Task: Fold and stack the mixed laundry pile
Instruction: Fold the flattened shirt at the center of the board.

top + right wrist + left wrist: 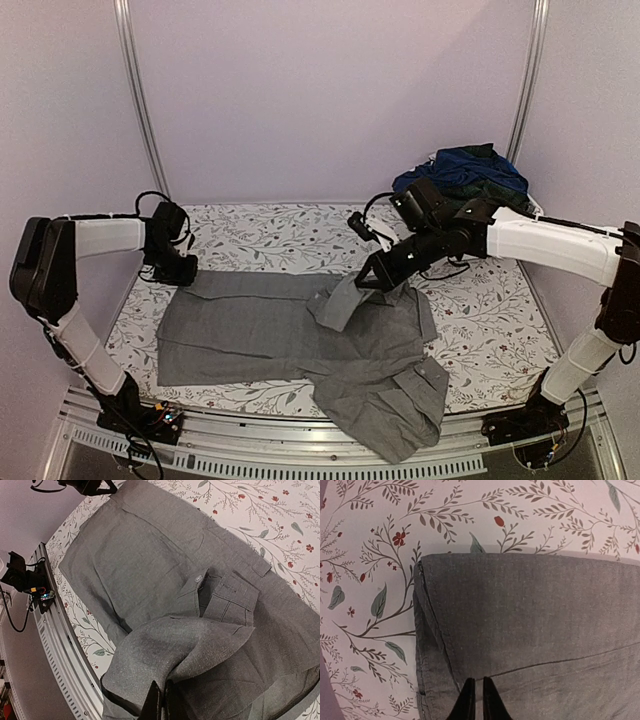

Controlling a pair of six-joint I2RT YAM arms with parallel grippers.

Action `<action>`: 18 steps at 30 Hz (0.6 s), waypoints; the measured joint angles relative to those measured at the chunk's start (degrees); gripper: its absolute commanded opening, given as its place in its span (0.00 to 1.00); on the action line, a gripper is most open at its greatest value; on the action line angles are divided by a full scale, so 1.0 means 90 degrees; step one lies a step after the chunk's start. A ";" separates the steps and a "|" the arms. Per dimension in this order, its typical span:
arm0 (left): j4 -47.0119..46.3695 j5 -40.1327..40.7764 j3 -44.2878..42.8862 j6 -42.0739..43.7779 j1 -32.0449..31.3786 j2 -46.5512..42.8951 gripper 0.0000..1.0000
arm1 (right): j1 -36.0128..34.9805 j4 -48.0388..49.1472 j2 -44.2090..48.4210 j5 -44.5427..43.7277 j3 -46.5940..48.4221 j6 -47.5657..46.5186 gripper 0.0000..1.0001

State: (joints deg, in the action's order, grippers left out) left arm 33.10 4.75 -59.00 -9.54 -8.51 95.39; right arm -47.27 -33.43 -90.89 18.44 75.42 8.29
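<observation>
A grey shirt (260,330) with pockets lies spread across the floral table cloth (490,320). My left gripper (183,270) sits at the shirt's far left corner. In the left wrist view its fingertips (475,681) are almost together, just above the grey shirt (530,610) where a crease runs under them. My right gripper (372,283) hangs over the middle of the table, shut on a raised fold of the shirt. The right wrist view shows the gripper (161,685) clamped on that fold above the flat grey shirt (140,555). A navy blue garment (465,165) is heaped on a dark green one (497,190) at the back right.
The shirt's near right part hangs over the table's front edge onto the metal rail (250,440). The rail (55,625) also shows in the right wrist view. Bare floral cloth (370,540) lies beyond and left of the shirt's corner. Walls close in the back and sides.
</observation>
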 measured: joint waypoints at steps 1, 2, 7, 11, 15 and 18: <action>0.0019 0.0000 0.0000 0.0012 -0.0002 -0.0024 0.22 | -0.0015 -0.0005 -0.0046 0.0109 -0.0097 -0.0019 0.00; 0.0024 0.0000 -0.0002 0.0019 -0.0007 -0.0070 0.27 | -0.0036 -0.0002 -0.0085 0.0221 -0.0182 -0.0034 0.00; -0.0117 -0.0197 -0.0024 0.0010 -0.0012 -0.0811 0.44 | -0.0177 0.0012 -0.0197 0.0828 -0.0697 -0.0163 0.17; -0.0580 -0.0697 -0.0070 0.0061 -0.0032 -0.1649 0.55 | -0.0393 -0.0002 -0.0221 0.1302 -0.1294 -0.0262 0.54; -0.1188 -0.1263 -0.0007 0.0204 -0.0296 -0.2079 0.64 | -0.0544 -0.0039 -0.0206 0.1569 -0.1700 -0.0347 0.71; -0.1647 -0.1673 0.0185 0.0287 -0.0736 -0.2101 0.65 | -0.0503 -0.0027 -0.0063 0.1583 -0.1763 -0.0330 0.72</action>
State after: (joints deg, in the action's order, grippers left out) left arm 18.28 -10.31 -57.34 -6.96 -15.14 76.49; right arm -51.79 -33.67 -91.46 32.69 59.55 5.32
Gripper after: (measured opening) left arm 0.639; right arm 0.709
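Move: The left fingertips are at the near-left corner of the folded-back far strip, which lies right at or about 1 cm below them. The strip's fold corner is some 7 cm ahead and 3 cm left. The right hand holds the far sleeve. Its laying-down place on the shirt's near right part is about 11 cm back, 2 cm right and 14 cm below; the near sleeve lies some 22 cm back, 3 cm right and 16 cm below. Still pinching the far sleeve at first, the right hand carries it about 10 cm back towards the base and 9 cm down over the shirt's near right part, fingers tipping steeper, then opens wide to release it. The left fingers open, come free of the strip's corner and rise some 15 cm, then swing nearly 10 cm right while tilting up about 30 degrees. ##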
